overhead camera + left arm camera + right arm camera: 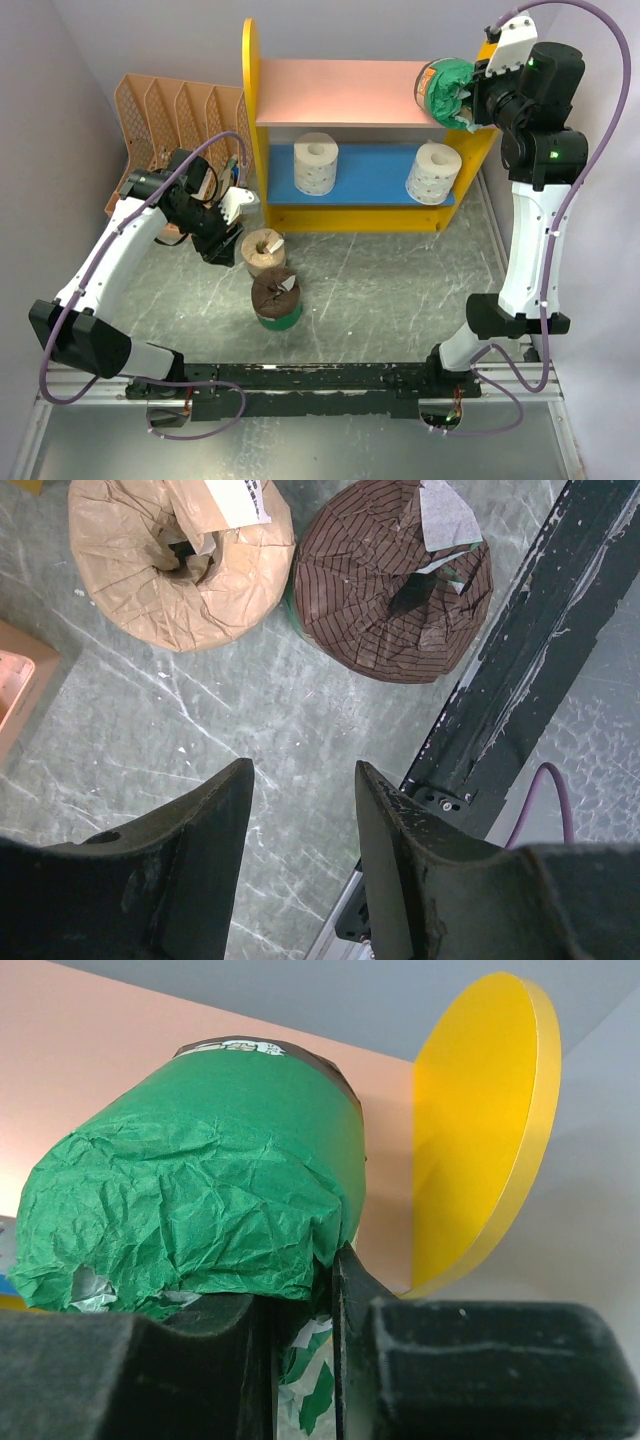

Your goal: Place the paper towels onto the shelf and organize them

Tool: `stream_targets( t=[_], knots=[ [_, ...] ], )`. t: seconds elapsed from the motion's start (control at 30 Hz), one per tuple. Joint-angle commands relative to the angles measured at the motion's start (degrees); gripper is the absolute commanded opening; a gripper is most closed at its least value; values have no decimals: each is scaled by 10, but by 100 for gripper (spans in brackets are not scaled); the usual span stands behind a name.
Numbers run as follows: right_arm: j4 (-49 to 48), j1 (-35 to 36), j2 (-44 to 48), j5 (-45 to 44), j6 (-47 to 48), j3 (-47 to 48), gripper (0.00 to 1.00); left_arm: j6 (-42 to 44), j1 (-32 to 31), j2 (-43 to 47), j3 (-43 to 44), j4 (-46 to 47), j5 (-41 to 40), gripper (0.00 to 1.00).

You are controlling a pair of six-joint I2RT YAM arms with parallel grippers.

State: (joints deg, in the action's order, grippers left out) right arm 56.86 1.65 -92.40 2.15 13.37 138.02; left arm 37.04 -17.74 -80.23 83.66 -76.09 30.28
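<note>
The shelf has yellow sides (250, 60), a pink upper board (330, 90) and a blue lower board (370, 172). Two white rolls (317, 162) (433, 172) stand on the blue board. My right gripper (470, 95) is shut on a green-wrapped roll (445, 88) (200, 1190), holding it on its side at the pink board's right end. My left gripper (232, 240) (300, 780) is open and empty, just left of the tan roll (263, 250) (180, 560). A second green-wrapped brown roll (277, 298) (390, 580) stands in front of the tan one.
A peach slotted file organizer (170, 120) stands left of the shelf, close behind my left arm. The black base rail (330, 380) runs along the near edge. Grey walls close in on both sides.
</note>
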Motion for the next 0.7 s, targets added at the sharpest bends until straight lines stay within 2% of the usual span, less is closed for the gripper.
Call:
stream_targets(
  t=[0.0,0.17,0.33,0.4,0.5,0.67],
  knots=[
    [-14,-5,3,8,-14,-3,0,2,2,13,-4,10,20,56],
    [-37,-9,30,37,-17,-19,0,-3,2,14,-13,22,26,56],
    [-133,-9,115,127,-33,-160,0,-12,5,11,-9,32,59,55],
    [-110,-9,116,190,-28,-152,0,-12,8,12,-3,30,64,55],
    [-93,-9,119,237,-25,-146,0,-12,11,21,2,28,61,55],
    [5,-9,100,350,69,-69,0,-12,15,36,0,26,63,55]
  ],
)
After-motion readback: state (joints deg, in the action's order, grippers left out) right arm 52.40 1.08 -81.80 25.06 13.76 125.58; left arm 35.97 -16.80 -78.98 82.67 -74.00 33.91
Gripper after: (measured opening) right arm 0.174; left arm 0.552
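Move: The right hand already holds the green-wrapped paper towel roll in front of the top shelf's right end. The middle of the pink top shelf lies about 20 cm to its left, 10 cm ahead and 10 cm below. The yellow side panel's upper end is 8 cm right and 10 cm ahead; the right white roll stands 5 cm ahead, 4 cm left, some 21 cm lower. From the idle left hand, that shelf middle is roughly 28 cm ahead, 37 cm right and 19 cm up. Keeping its pinch on the crumpled green end of the roll, the right hand swings about 6 cm left and draws back some 5 cm, away from the yellow side panel. Its height barely changes, and it turns roughly 20 degrees counter-clockwise so the roll's free end points more leftward along the shelf. ##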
